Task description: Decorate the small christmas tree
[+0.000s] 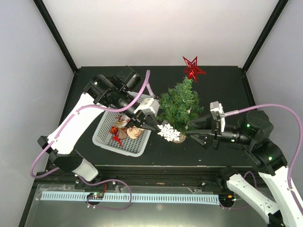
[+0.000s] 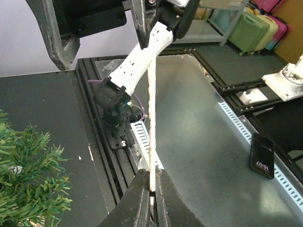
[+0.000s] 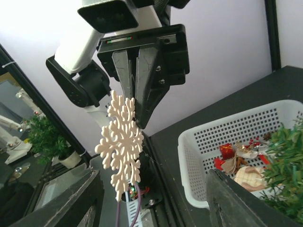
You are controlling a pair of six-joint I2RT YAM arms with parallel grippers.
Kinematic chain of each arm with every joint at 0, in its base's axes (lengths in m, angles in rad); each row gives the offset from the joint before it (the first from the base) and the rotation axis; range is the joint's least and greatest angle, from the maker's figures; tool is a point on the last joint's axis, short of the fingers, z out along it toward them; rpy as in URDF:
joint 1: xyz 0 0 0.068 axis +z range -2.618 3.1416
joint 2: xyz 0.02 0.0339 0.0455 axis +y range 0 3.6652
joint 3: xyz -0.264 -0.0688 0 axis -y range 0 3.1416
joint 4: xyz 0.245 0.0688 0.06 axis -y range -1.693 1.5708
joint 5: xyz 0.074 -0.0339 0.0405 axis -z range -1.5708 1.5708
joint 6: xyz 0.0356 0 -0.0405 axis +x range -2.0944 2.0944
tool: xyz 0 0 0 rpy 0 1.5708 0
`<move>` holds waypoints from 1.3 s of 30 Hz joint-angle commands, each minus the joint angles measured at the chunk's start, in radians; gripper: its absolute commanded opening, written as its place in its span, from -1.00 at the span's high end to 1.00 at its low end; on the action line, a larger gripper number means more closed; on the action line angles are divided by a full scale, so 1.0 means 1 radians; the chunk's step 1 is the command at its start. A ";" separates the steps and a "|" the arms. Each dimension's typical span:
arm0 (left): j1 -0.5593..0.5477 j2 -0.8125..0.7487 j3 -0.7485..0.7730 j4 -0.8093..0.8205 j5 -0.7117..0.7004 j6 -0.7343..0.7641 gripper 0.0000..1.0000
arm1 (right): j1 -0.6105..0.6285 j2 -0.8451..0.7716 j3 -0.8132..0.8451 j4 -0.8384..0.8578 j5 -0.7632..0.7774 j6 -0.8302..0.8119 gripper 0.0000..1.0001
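The small christmas tree [image 1: 180, 105] stands mid-table on its round tan base, with a red star [image 1: 193, 68] at its tip. My left gripper [image 1: 158, 126] is shut on the edge of a white snowflake ornament [image 1: 168, 132], holding it just in front of the tree's base. The left wrist view shows the snowflake [image 2: 151, 109] edge-on between the closed fingers [image 2: 163, 198]. My right gripper [image 1: 193, 128] is open and empty, right of the snowflake and pointing at it. In the right wrist view the snowflake [image 3: 120, 142] hangs between and beyond my wide-apart fingers [image 3: 241, 203].
A white mesh basket [image 1: 106, 137] left of the tree holds red, gold and tan ornaments [image 1: 124, 130]. It also shows in the right wrist view, the basket [image 3: 199, 142] beside tree branches [image 3: 284, 161]. The black table edge and a metal rail [image 1: 128, 196] run along the front.
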 commanded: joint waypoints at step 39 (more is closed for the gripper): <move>-0.032 -0.017 -0.045 0.121 -0.125 -0.126 -0.30 | 0.272 0.043 0.036 -0.012 0.448 -0.036 0.98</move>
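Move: The white snowflake, held in the shut left fingers, has its middle about 8 cm left and 1 cm back of the open right fingers, some 2 cm lower. From the left hand, the snowflake is 5 cm right, 2 cm back and 2 cm down, with the right gripper 13 cm right, 1 cm back. The tree stands roughly 11 cm ahead and 4 cm left of the right hand; the basket lies about 14 cm ahead, 16 cm left and 20 cm below the left hand. The right fingers close on the free edge of the snowflake and pinch it, after that hand has crept about 3 cm left and slightly down towards it. The left hand keeps its grip meanwhile, easing 1.5 cm right and as much down; once the right fingers are shut, it opens about halfway and lets go while the right hand draws slightly forward. ##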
